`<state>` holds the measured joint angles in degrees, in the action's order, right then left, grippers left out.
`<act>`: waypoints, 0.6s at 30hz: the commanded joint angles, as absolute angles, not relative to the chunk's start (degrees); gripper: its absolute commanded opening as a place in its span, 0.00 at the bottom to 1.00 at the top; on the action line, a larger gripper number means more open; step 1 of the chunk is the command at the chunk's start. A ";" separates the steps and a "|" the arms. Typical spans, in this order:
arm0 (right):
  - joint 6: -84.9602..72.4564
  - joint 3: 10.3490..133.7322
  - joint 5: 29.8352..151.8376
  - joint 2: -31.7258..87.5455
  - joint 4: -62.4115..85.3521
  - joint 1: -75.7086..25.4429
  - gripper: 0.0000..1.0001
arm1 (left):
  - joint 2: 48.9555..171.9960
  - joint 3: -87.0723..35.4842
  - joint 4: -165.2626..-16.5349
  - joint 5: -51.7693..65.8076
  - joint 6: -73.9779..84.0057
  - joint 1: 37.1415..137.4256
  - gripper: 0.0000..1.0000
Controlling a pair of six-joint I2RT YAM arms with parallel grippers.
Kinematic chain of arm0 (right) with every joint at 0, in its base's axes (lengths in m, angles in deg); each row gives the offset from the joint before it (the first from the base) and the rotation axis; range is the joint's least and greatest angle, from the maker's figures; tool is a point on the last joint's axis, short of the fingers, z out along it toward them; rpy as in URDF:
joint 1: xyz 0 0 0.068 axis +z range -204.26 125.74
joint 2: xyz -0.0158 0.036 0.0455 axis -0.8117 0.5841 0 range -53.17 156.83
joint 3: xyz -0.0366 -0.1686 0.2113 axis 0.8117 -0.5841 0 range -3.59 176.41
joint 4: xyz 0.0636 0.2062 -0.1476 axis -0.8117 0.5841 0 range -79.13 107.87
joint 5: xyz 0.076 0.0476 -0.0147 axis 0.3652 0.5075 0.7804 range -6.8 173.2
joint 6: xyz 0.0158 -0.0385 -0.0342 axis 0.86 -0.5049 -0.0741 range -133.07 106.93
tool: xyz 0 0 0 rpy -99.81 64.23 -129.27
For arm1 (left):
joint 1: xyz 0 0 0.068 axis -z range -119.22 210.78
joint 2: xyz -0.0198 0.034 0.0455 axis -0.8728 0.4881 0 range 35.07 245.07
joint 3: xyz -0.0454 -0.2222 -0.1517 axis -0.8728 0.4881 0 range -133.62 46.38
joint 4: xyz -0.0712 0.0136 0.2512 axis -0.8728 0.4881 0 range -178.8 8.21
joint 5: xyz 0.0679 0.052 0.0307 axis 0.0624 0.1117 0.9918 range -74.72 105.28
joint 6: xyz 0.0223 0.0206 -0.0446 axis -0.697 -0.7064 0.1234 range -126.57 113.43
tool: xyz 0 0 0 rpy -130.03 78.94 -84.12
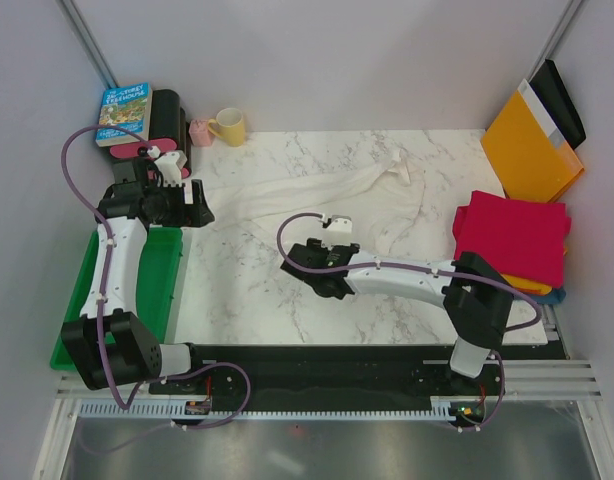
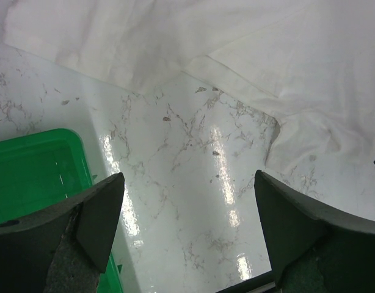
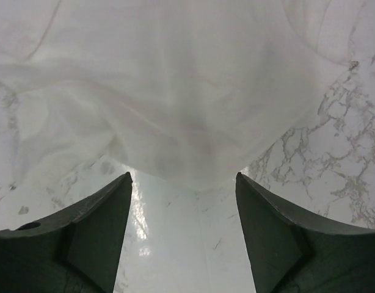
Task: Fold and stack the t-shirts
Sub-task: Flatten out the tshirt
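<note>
A large wrinkled white t-shirt (image 1: 317, 195) lies spread across the back middle of the marble table. At the right edge stands a stack of folded t-shirts: crimson red (image 1: 512, 238) on top, then orange (image 1: 532, 285), with dark blue (image 1: 555, 296) at the bottom. My left gripper (image 1: 202, 213) is open at the shirt's left end, and only bare marble lies between its fingers (image 2: 189, 176); the white shirt (image 2: 236, 49) lies beyond them. My right gripper (image 1: 292, 262) is open in front of the shirt's near edge. The white cloth (image 3: 187, 110) lies just past its fingertips (image 3: 183, 176), and nothing is held.
A green bin (image 1: 162, 270) sits at the table's left side under the left arm. At the back left are a book (image 1: 124, 112), a pink cup (image 1: 200, 132) and a yellow mug (image 1: 229, 126). An orange-yellow envelope (image 1: 532, 150) leans at the back right.
</note>
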<state>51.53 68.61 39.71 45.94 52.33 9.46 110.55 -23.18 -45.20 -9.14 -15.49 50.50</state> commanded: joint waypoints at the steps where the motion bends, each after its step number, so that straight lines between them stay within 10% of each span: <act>1: 58.38 68.13 37.93 49.83 55.96 7.36 0.76 | 110.48 -23.50 -46.34 -10.56 -16.67 50.15 0.93; 18: 61.20 63.30 51.63 58.46 51.41 0.41 0.79 | 108.99 -22.18 -46.26 -9.50 -18.61 50.15 0.93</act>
<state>59.31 68.06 42.75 57.44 54.18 0.52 110.55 -22.27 -45.20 -9.06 -15.80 50.50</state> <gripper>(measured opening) 0.787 0.932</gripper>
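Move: The near hem of the white t-shirt lies roughly 8 cm below my right hand, some 3 cm ahead and 4 cm to the right. A loose flap of the shirt sits about 4 cm ahead of that hand and 6 cm to its left, 8 cm down. The red folded shirt stands about 40 cm right of the hand and 8 cm farther out. From my left hand the hem is around 34 cm right, 5 cm back and 18 cm below. I lower my open right hand about 8 cm while swinging it some 5 cm to the right and a little forward, away from the loose flap, until the fingertips come down on the cloth by the near hem. On the way the fingers tip a few degrees further down and the hand turns about 15 degrees clockwise, slowing to a stop at the shirt. ##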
